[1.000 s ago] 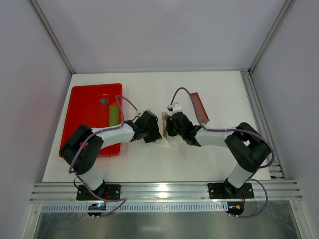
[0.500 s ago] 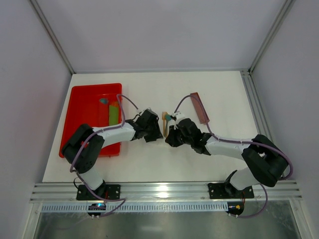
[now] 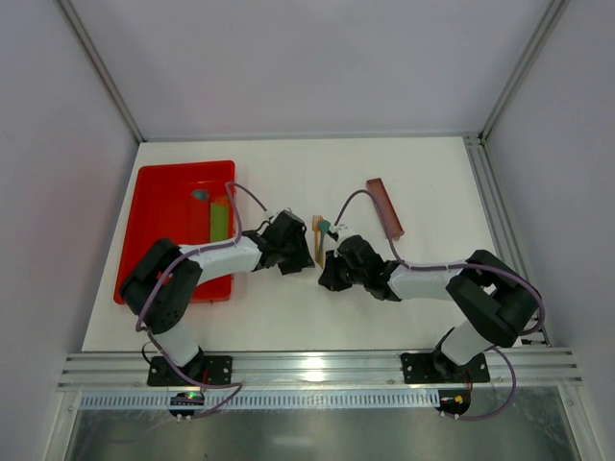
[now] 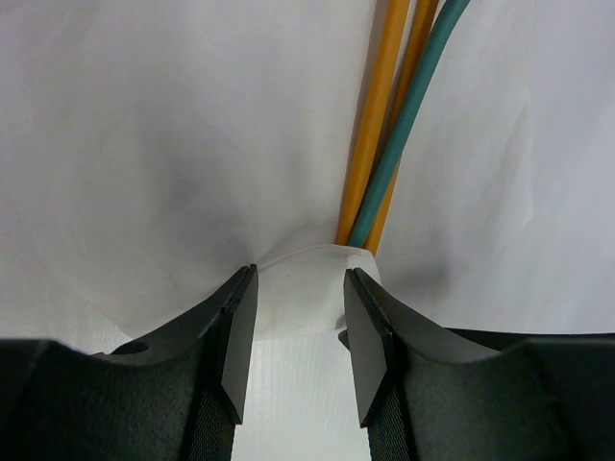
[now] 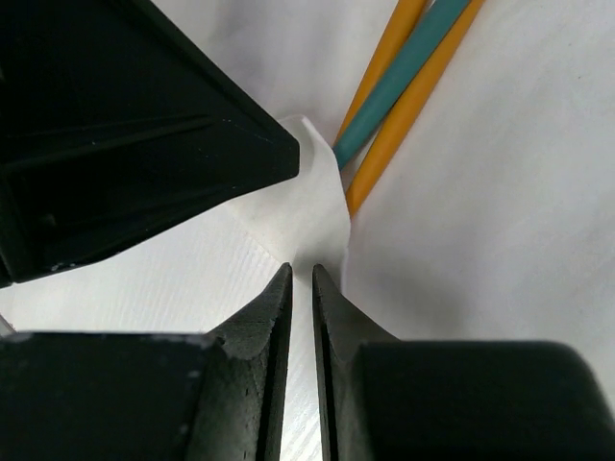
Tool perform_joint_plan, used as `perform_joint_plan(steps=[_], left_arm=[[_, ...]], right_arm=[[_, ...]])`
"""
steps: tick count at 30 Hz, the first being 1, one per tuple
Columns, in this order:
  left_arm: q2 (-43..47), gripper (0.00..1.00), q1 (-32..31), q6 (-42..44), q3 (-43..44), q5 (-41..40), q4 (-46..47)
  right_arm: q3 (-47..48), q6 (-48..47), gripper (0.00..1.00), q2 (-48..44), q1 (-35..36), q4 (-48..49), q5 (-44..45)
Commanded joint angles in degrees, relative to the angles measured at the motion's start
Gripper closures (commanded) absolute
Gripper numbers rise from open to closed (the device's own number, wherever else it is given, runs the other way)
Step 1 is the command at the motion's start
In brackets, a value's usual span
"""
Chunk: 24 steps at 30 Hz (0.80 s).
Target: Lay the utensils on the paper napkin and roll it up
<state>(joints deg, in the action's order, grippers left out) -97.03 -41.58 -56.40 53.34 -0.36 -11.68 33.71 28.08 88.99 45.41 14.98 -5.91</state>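
The paper napkin (image 4: 298, 288) lies flat with only its near edge folded over the ends of the utensils (image 4: 370, 144), two thin orange sticks lying with a teal stick (image 4: 408, 115) that pokes out beyond the fold. My left gripper (image 4: 298, 336) is part open, with the fold between its fingers. My right gripper (image 5: 303, 283) is shut on a loose flap of the napkin (image 5: 307, 211), beside the left gripper's black body (image 5: 125, 125). From above, both grippers (image 3: 293, 254) (image 3: 327, 274) meet mid-table and cover the napkin. The utensils' heads and most of their handles show there.
A red tray (image 3: 163, 206) stands at the left with a green strip (image 3: 220, 221) and a small teal piece (image 3: 200, 195) in it. A flat reddish-brown bar (image 3: 384, 206) lies to the right of the grippers.
My right arm has swung down and toward the near edge, bringing its gripper lower against the napkin, and its jaws have narrowed slightly. The left arm has not moved.
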Motion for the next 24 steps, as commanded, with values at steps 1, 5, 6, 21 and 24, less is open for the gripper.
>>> perform_joint_plan(steps=[1,5,6,21,24], left_arm=[[-0.2,0.55,0.2,0.7,1.8,0.0,-0.1],[0.5,0.55,0.2,1.3,2.1,-0.2,-0.7],[0.9,0.55,0.2,1.7,2.8,-0.5,-1.2],[9.8,0.76,-0.4,4.3,-6.0,4.5,3.9],[9.4,0.84,-1.5,3.1,-8.2,6.8,7.5]], right_arm=[[-1.3,1.6,0.84,-0.1,0.1,2.7,3.0],[-2.1,2.2,0.84,-0.6,0.1,2.5,3.7],[-2.2,2.3,0.84,-0.7,0.1,2.6,3.8],[-2.3,3.8,0.84,-0.9,0.1,2.5,4.4],[-2.2,3.9,0.84,-0.9,0.1,2.4,4.3]])
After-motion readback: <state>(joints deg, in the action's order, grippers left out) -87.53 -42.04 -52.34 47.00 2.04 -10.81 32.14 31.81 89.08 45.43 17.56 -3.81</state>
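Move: Just under the left fingertips, about 2 cm lower, lies the napkin's folded near corner, its middle some 1 cm back and 1 cm to the right. The three utensils tucked beneath the fold have their middle about 6 cm ahead of the left hand and 2 cm right; the right fingertips stand roughly 4 cm back and 4 cm right. From the right hand the fold's middle is about 2 cm ahead and 2 cm left, slightly lower. Lifting off the fold, the left hand rises about 4 cm with a slight drift to its left, then swings back some 2.5 cm and sinks about 2 cm again towards the near side of the folded corner, its half-open fingers closing to a narrow gap. The right hand stays put, nearly shut fingertips still holding the fold's right side down. ##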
